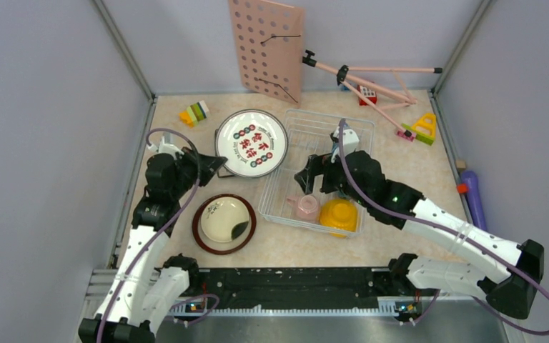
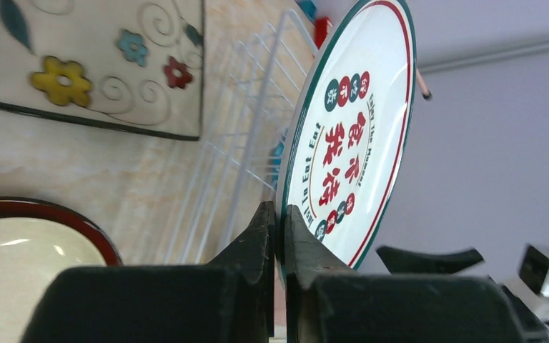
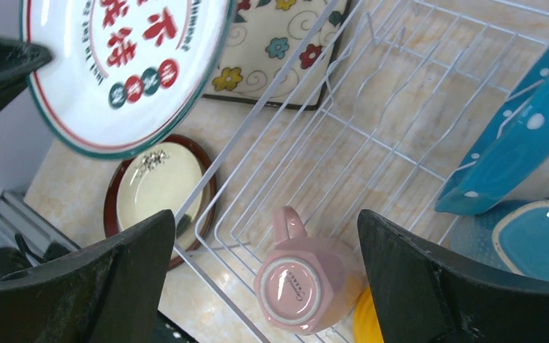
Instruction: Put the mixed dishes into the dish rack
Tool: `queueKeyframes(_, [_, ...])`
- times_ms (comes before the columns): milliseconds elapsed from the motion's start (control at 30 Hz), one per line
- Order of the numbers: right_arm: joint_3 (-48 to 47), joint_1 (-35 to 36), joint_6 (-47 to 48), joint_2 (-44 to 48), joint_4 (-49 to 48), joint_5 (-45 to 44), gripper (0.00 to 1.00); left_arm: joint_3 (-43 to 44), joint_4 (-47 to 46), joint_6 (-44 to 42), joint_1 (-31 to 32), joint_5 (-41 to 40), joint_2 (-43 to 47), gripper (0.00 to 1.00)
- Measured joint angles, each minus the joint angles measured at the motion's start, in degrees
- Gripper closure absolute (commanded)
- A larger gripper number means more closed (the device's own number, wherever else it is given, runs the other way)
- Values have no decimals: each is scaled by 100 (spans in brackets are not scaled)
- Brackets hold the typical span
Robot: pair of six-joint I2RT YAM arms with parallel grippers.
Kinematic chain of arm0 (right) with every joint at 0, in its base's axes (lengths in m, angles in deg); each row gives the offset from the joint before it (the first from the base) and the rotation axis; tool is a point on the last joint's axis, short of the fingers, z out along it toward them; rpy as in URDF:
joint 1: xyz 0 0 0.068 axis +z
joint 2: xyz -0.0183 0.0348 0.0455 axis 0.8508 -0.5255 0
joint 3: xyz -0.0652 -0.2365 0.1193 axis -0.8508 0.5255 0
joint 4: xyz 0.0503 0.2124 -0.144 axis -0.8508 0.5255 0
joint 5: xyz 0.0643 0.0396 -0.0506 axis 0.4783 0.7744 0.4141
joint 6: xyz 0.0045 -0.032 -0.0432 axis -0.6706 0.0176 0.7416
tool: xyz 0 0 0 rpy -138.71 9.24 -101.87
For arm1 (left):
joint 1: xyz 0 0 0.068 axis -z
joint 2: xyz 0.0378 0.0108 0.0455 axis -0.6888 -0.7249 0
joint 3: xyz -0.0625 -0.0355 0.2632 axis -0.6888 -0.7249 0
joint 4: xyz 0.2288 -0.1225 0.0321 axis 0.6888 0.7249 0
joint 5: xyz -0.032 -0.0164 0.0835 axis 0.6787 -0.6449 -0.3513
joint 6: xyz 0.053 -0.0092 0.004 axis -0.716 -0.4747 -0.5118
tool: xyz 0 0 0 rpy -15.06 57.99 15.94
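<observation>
My left gripper [image 2: 279, 221] is shut on the rim of the white plate with characters [image 2: 354, 128], which it holds tilted above the table beside the dish rack [image 1: 297, 125]. The same plate [image 1: 250, 143] hangs at the rack's left edge in the top view. Inside the rack lie an upturned pink cup [image 3: 304, 282], a yellow bowl [image 1: 339, 214], a blue polka-dot plate [image 3: 529, 136] and a blue-grey mug [image 3: 540, 239]. My right gripper [image 3: 266, 221] stands open above the pink cup, holding nothing. The brown-rimmed plate [image 1: 224, 223] and the square floral plate [image 2: 93, 64] lie on the table.
A pink pegboard [image 1: 266, 50] and a pink folding stand [image 1: 372, 82] lean at the back wall. Toy blocks [image 1: 195, 113] sit at the back left, others [image 1: 423, 128] at the back right. A purple object [image 1: 475, 196] lies by the right wall.
</observation>
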Motion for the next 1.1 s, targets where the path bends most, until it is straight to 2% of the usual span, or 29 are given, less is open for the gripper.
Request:
queueKeyframes(100, [0,0,-295,9,-22,-323,3,0,-280,181,2,566,0,100])
queueKeyframes(400, [74,-2,-979,531,-122,-1311,1,-164,-1128,507,11,1504,-343,100])
queueKeyframes(533, [-280,-92,-1123,433,348,-1556,1,-227,-1314,518,57,1740,-476,100])
queueKeyframes(633, [-929,-662,-1268,83,848,-1167,1,-295,-1517,494,109,1853,-479,100])
queueKeyframes(767, [-1080,-1434,-1384,-96,931,-295,2,-334,-1727,398,205,1917,-494,100])
queueKeyframes(933, [-942,-1537,-1473,-140,874,422,8,-334,-1790,321,291,1963,-621,100])
queueKeyframes(1100, [-682,-1539,-1530,-146,590,872,9,-334,-1786,302,369,1980,-730,100])
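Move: The plate with red lettering is already pinched by its rim in the left hand; the rack it is bound for has its middle about 30 cm to that hand's right, 4 cm farther out and 18 cm below. The square flowered dish lies some 14 cm ahead, 4 cm right and 21 cm below. From the open right hand the plate's middle is roughly 18 cm left, 9 cm ahead and 3 cm higher, while the pink mug sits 4 cm back, directly in line sideways and 18 cm below. The lettered plate, still pinched at its rim, is carried by the left hand about 7 cm to the right towards the rack and the right hand, turning some 20 degrees clockwise. The empty right hand swings forward, right and up by several centimetres, then turns back some 3 cm left and sinks a little, its fingers still wide apart beside the plate's far rim. ##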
